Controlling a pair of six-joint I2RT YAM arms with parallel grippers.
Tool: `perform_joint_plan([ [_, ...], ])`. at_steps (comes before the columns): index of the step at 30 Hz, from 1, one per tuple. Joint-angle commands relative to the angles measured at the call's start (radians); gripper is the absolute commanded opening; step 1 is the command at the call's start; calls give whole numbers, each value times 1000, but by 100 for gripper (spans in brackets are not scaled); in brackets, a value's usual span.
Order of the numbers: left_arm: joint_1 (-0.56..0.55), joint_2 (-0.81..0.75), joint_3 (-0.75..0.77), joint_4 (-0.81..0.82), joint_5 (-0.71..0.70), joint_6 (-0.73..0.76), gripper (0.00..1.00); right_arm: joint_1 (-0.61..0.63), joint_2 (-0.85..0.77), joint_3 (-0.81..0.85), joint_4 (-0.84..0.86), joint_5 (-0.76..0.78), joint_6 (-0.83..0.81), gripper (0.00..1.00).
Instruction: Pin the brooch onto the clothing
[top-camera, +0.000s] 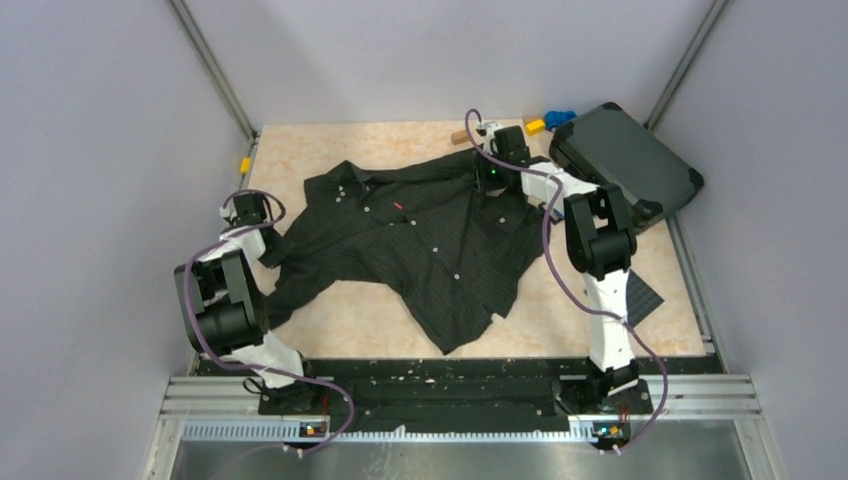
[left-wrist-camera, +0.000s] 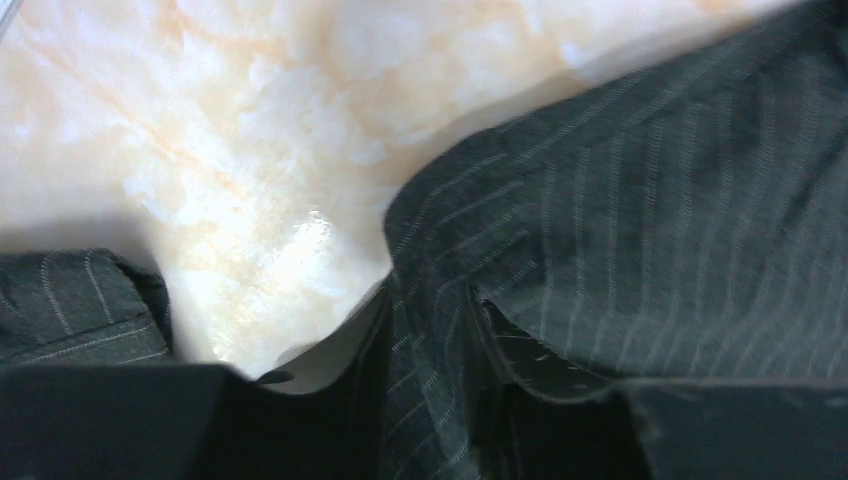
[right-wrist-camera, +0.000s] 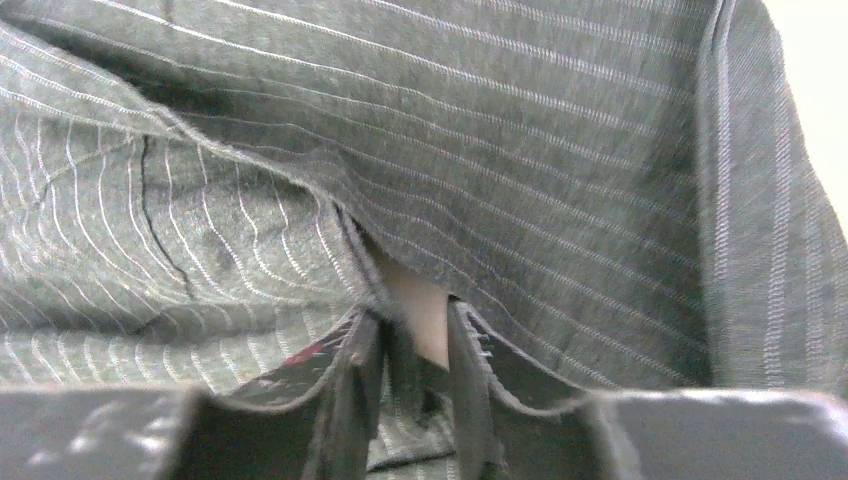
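The clothing (top-camera: 420, 235), a black pinstriped shirt with white buttons and a small red tag (top-camera: 400, 207), lies spread out on the table. The brooch shows in no view. My left gripper (top-camera: 250, 208) is at the shirt's left sleeve. In the left wrist view its jaws (left-wrist-camera: 430, 310) stand slightly apart, so it is open, and a fold of the clothing (left-wrist-camera: 640, 200) runs through the gap. My right gripper (top-camera: 497, 160) is low over the shirt's far right edge. The right wrist view shows it (right-wrist-camera: 415, 320) open, with cloth (right-wrist-camera: 500, 130) around both fingers and bare table in the gap.
A dark hard case (top-camera: 625, 165) lies at the far right corner. Beside it are a bright-blue toy piece (top-camera: 560, 118), a yellow piece (top-camera: 535, 126) and a small wooden piece (top-camera: 460, 137). Bare marbled tabletop (top-camera: 350, 320) shows in front of the shirt. Grey walls close in the sides.
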Motion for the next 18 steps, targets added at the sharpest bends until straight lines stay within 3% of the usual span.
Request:
perform_joint_plan([
  [1,-73,-111,103,-67,-69,45,44,-3,-117,13,-5,-67,-43,64],
  [3,-114,-145,132,-108,-94,47,52,11,-195,-34,-5,-70,-47,72],
  [8,-192,-254,111,-178,-109,32,57,70,-408,-176,-30,-24,-24,76],
  [13,-204,-372,-36,-206,17,-39,57,165,-596,-361,-27,10,26,76],
  [14,-206,-398,-73,-200,48,-61,65,192,-629,-396,-19,9,32,76],
  [17,-208,-477,-190,-158,173,-135,69,300,-707,-488,-16,19,41,76],
  [18,-208,-504,-225,-138,204,-155,77,337,-725,-525,-17,26,44,76],
])
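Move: The clothing's middle lies about 15 cm to the right hand's left, 14 cm back and 4 cm below; its red tag is some 19 cm left and 4 cm back, and a wooden block stands 6 cm left and 15 cm farther out. From the left hand, the clothing's middle is about 31 cm right, 5 cm ahead and 3 cm below, the red tag 27 cm right and 15 cm ahead. Opening wider, both leave the clothing: right hand up-and-back some 15 cm, left hand rightward, up, then dipping. ##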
